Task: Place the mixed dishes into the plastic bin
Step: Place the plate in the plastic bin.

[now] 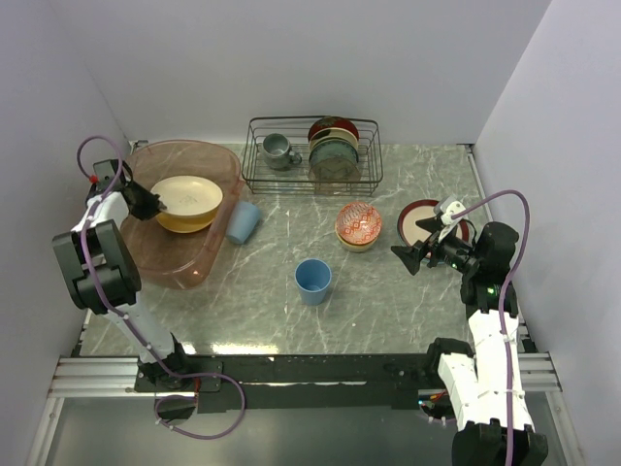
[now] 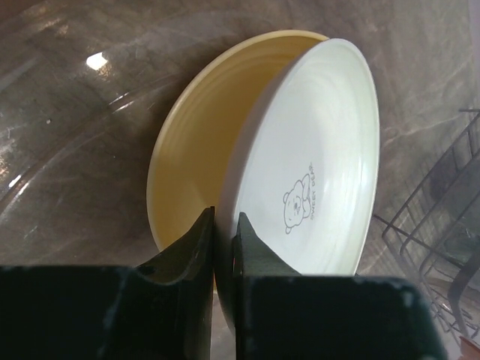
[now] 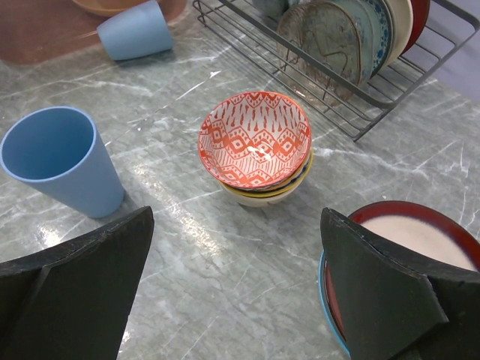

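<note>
The pinkish plastic bin (image 1: 170, 267) sits at the far left. Inside it, a white plate (image 2: 315, 150) with a small bear drawing leans tilted on an orange-yellow plate (image 2: 202, 127). My left gripper (image 2: 225, 219) is shut on the white plate's rim. On the table stand a red-patterned bowl (image 3: 255, 139) stacked on a cream bowl (image 3: 262, 196), an upright light-blue cup (image 3: 56, 157) and a dark red plate (image 3: 409, 232). A second light-blue cup (image 1: 244, 221) lies against the bin. My right gripper (image 3: 237, 217) hangs open above bare table beside the dark red plate.
A black wire rack (image 1: 310, 155) with a grey mug and upright dark plates stands at the back centre. White walls close in the left, back and right sides. The marbled tabletop (image 1: 388, 311) is bare in front of the bowls.
</note>
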Tool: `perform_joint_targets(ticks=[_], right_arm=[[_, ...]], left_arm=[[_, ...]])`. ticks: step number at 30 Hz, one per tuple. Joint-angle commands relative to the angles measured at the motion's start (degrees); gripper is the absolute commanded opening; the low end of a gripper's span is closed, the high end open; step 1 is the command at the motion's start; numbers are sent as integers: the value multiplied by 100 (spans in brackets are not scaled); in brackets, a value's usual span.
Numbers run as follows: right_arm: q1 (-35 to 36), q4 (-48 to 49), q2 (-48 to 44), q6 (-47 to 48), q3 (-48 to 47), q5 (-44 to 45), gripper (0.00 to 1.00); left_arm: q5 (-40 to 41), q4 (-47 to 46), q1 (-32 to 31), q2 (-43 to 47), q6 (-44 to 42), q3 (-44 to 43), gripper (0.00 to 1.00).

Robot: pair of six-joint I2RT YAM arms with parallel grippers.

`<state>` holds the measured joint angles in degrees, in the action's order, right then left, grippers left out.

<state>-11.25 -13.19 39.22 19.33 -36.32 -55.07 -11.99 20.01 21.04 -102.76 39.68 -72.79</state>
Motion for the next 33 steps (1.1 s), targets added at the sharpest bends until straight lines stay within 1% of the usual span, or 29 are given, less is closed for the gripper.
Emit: perform_joint_targets(ticks=[1,4,5,7,8,10,11,13,14,16,17,20,23,29,32,33], right_arm=[[-27,238,6,53,2,31,100],[-27,229,6,53,10,31,100],[-27,229,6,62,10,49,100],[-18,229,15,62,10,40,100],[-18,238,7,62,10,49,100],[-18,229,24,71,10,58,100],[-18,229,24,62,19,58,100],[-27,238,24,79,19,66,100],[-18,229,24,79,19,75,100],[-27,229,24,79,28,67,100],[-18,238,24,79,28,66,100],[-27,238,24,79,37,66,100],[-18,247,24,79,46,84,100],[-36,220,6,132,63,198,100],[-44,212,7,150,98,207,100],[-71,203,15,132,107,207,100]], left_arm=[[-128,-59,23,-51,-74,-226,17],[-277,11,32,-112,-118,-340,33],[-313,81,32,-130,-145,-419,46],[-479,161,23,-139,-241,-516,60],[-523,196,32,-122,-276,-577,75],[-585,231,23,-34,-364,-630,85],[-620,249,23,1,-399,-683,92],[-621,310,32,150,-487,-745,98],[-568,345,32,203,-505,-797,99],[-445,442,32,370,-575,-859,99],[-253,460,15,432,-593,-877,99],[116,574,14,651,-707,-824,99],[284,636,6,871,-760,-701,99],[109,399,-170,1696,-962,-254,99],[4,127,-240,2347,-1032,186,99],[-14,56,-249,2705,-1050,317,99]])
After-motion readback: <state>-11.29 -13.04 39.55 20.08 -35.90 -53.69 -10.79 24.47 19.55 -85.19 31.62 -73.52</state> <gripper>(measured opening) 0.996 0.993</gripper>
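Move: The left hand holds the white plate by its left rim, the plate's middle some 7 cm to the hand's right and 2 cm ahead. The yellow plate it is to rest on lies in the plastic bin, its middle level fore and aft, about 6 cm right and 4 cm below. The blue cup lies outside the bin, about 19 cm right, 5 cm back and 5 cm below. From the idle right hand, the yellow plate is roughly 51 cm left, 13 cm ahead and 21 cm below. The left hand, already low in the bin, spreads its fingers from nearly shut to wide open and lets go of the white plate's left rim over the yellow plate, edging only about 1 cm forward as it does so. Then it lifts about 12 cm straight up off the plates, drawing back 3 cm or so towards the end, the wrist tilting so the fingers swing up some 10 degrees and the hand's left side rises about as much. ##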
